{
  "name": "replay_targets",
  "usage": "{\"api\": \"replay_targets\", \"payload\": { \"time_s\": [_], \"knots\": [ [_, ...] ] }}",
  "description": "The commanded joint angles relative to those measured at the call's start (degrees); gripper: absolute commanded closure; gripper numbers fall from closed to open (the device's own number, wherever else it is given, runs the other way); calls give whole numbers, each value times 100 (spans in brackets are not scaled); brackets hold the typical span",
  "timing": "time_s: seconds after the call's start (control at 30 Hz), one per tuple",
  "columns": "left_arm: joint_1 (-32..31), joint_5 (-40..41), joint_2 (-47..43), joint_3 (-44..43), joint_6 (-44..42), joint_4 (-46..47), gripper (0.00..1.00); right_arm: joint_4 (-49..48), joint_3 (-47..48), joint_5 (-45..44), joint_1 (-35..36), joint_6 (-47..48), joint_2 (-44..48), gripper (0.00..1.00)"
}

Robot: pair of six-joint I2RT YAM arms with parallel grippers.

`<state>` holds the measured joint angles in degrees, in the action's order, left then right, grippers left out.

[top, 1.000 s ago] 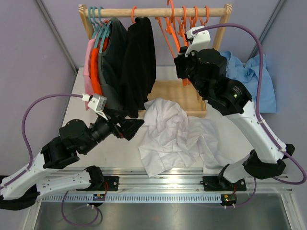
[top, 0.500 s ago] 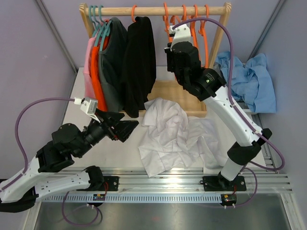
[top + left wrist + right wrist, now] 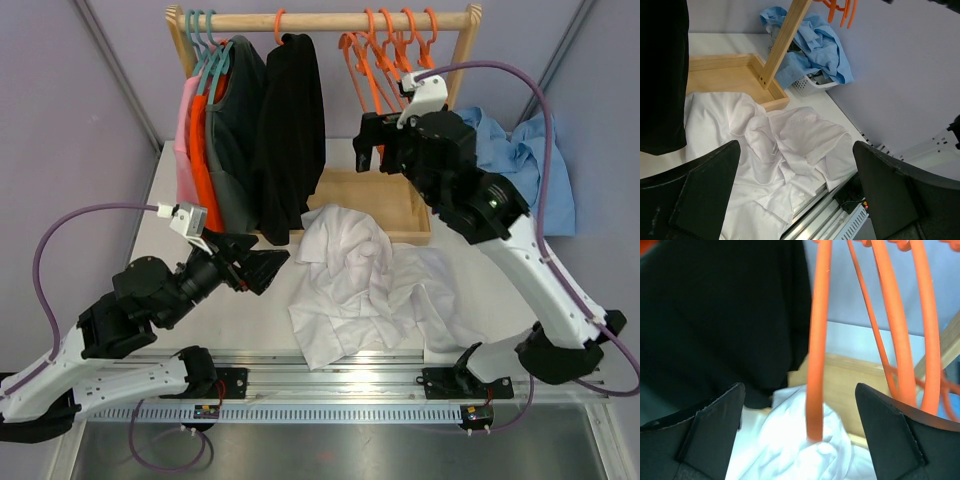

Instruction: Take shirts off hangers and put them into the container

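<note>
A crumpled white shirt point(image 3: 350, 290) point(image 3: 765, 145) lies on the table in front of the rack. Black point(image 3: 290, 130), dark grey point(image 3: 235, 130), orange point(image 3: 201, 140) and pink point(image 3: 184, 140) shirts hang on the rail. Several bare orange hangers point(image 3: 385, 60) hang at the rail's right end. My right gripper point(image 3: 375, 152) point(image 3: 800, 390) is open just below them, with one orange hanger bar point(image 3: 817, 340) loose between its jaws. My left gripper point(image 3: 272, 264) point(image 3: 796, 150) is open and empty beside the white shirt's left edge. Light blue shirts point(image 3: 530, 165) heap over the white container point(image 3: 807, 85).
The wooden rail point(image 3: 320, 22) stands on slanted posts point(image 3: 782, 42) over a flat wooden tray base point(image 3: 375, 195). Teal hangers point(image 3: 200, 30) carry the shirts on the left. A metal rail point(image 3: 340, 385) runs along the table's near edge, and grey walls close the sides.
My right gripper has gone from shut to open and dropped a little; the orange hanger now hangs with the others. The left arm barely moved.
</note>
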<state>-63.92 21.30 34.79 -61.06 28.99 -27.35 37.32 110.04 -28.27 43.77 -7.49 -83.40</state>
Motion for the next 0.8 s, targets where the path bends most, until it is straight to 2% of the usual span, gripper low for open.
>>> {"api": "replay_targets", "payload": {
  "time_s": [0.0,0.07,0.13,0.23,0.3,0.43,0.5,0.53,0.63,0.77],
  "knots": [
    [-15,225,142,-222,-122,125,1,-207,-359,1270,52,-69,972,1],
    [-15,234,151,-231,-140,134,1,-94,-824,1272,315,-25,1526,1],
    [-24,287,151,-231,-157,134,1,117,-1394,1070,903,-51,1930,1],
    [-15,331,195,-240,-219,151,1,398,-2412,736,1449,-628,2169,1],
    [-15,322,239,-275,-254,178,1,504,-3038,683,1485,-1025,2170,0],
    [-15,305,344,-301,-254,143,1,417,-4951,226,1486,-2533,1994,0],
    [-15,287,388,-275,-228,151,1,311,-5508,-169,1494,-3229,1915,0],
    [-15,278,415,-266,-227,143,1,337,-5928,-266,1486,-3868,1775,1],
    [-15,252,415,-275,-184,134,1,837,-6327,-1029,1494,-5030,1276,1],
    [-15,243,415,-231,-166,160,1,1189,-6285,-1637,1486,-5456,422,1]
  ]
}}
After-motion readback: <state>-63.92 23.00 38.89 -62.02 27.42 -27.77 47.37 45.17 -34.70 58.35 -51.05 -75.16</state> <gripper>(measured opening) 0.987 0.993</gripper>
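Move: The white shirt lies on the table about 15 cm back from the right gripper, 7 cm to its right and 42 cm below; from the left gripper it is some 5 cm ahead, 16 cm to the right and 37 cm down. The nearest empty orange hanger hangs about 4 cm ahead of the right gripper, 1 cm to its right and 2 cm higher. The hanging black shirt is roughly 11 cm to its left, 3 cm ahead and 8 cm lower. Draw the right gripper back about 14 cm, almost level, clear of the empty orange hanger, then plunge it some 40 cm down over the white shirt, drifting 7 cm or so to the right. Tip the fingers steeply downward on the way and keep them wide open, easing off just above the cloth; whether they touch it can't be seen. ##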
